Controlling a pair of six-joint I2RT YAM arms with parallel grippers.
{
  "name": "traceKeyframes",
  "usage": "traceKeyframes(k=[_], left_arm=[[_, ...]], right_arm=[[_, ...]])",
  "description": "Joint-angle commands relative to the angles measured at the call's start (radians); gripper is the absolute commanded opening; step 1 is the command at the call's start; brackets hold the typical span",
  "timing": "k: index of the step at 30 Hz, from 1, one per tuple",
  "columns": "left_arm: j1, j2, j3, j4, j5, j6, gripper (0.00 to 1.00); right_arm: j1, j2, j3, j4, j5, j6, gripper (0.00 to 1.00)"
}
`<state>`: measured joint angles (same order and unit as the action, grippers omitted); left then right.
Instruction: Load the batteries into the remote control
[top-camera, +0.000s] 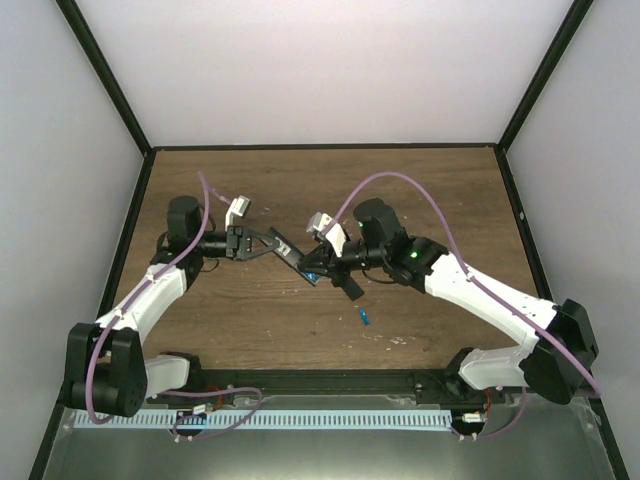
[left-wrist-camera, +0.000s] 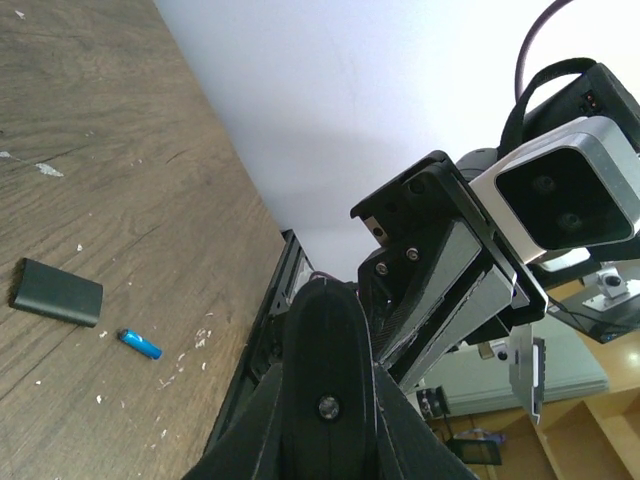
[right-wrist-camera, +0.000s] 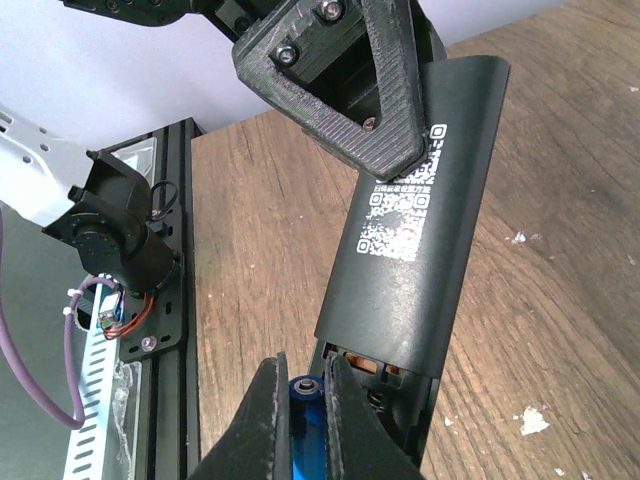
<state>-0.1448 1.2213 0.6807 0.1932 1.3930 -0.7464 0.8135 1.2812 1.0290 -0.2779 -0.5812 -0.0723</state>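
My left gripper (top-camera: 268, 243) is shut on the black remote control (top-camera: 293, 257) and holds it above the table. In the right wrist view the remote (right-wrist-camera: 425, 210) shows its back with white QR labels, clamped by the left fingers (right-wrist-camera: 385, 110). Its battery recess (right-wrist-camera: 400, 385) is open at the near end, with springs showing. My right gripper (right-wrist-camera: 303, 364) is shut close to a blue battery (right-wrist-camera: 306, 420), end-on beside the recess mouth. The second blue battery (top-camera: 365, 318) lies on the table and also shows in the left wrist view (left-wrist-camera: 140, 344).
A small black battery cover (top-camera: 350, 288) lies on the wooden table near the loose battery; it shows in the left wrist view (left-wrist-camera: 57, 292) too. The right wrist camera housing (left-wrist-camera: 565, 190) hangs close ahead of the left gripper. Black frame rails edge the table.
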Motion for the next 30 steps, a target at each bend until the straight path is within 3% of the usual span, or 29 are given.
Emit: traceKeyframes(k=[1, 12, 25, 30], left_arm=[[-0.005, -0.023, 0.002, 0.044, 0.022, -0.023, 0.0], [-0.006, -0.023, -0.002, 0.068, 0.015, -0.047, 0.0], [-0.006, -0.015, -0.004, 0.079, 0.01, -0.063, 0.0], [-0.005, -0.008, -0.007, 0.095, 0.016, -0.076, 0.0]], right_arm=[[0.006, -0.017, -0.013, -0.006, 0.003, -0.023, 0.01], [0.006, -0.035, -0.02, -0.023, 0.044, -0.011, 0.15], [0.006, -0.05, -0.007, -0.014, 0.076, -0.008, 0.21], [0.006, -0.085, 0.002, 0.0, 0.099, 0.006, 0.35]])
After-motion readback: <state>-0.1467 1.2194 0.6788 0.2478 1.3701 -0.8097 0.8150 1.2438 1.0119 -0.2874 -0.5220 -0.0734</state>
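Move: The right hand already holds a battery right at the remote control's open battery compartment, whose middle lies about 1 cm back and some 2 cm below it. On the table about 21 cm below, the loose battery cover lies roughly 3 cm ahead and 9 cm to the right, the other battery roughly 4 cm back and 13 cm to the right. From the left hand, which grips the remote, the compartment is about 6 cm back, 7 cm right and 2 cm lower. Working over the near side of the compartment, the right hand lets go of the battery: its nearly shut fingers spread to about a third while it dips just under 1 cm, then comes back up to its first height and eases about 1 cm to the right, away from the left hand, leaving a fingertip on either side of the battery. The left hand keeps its grip on the remote and holds it practically still, with the compartment facing up to the right hand. ##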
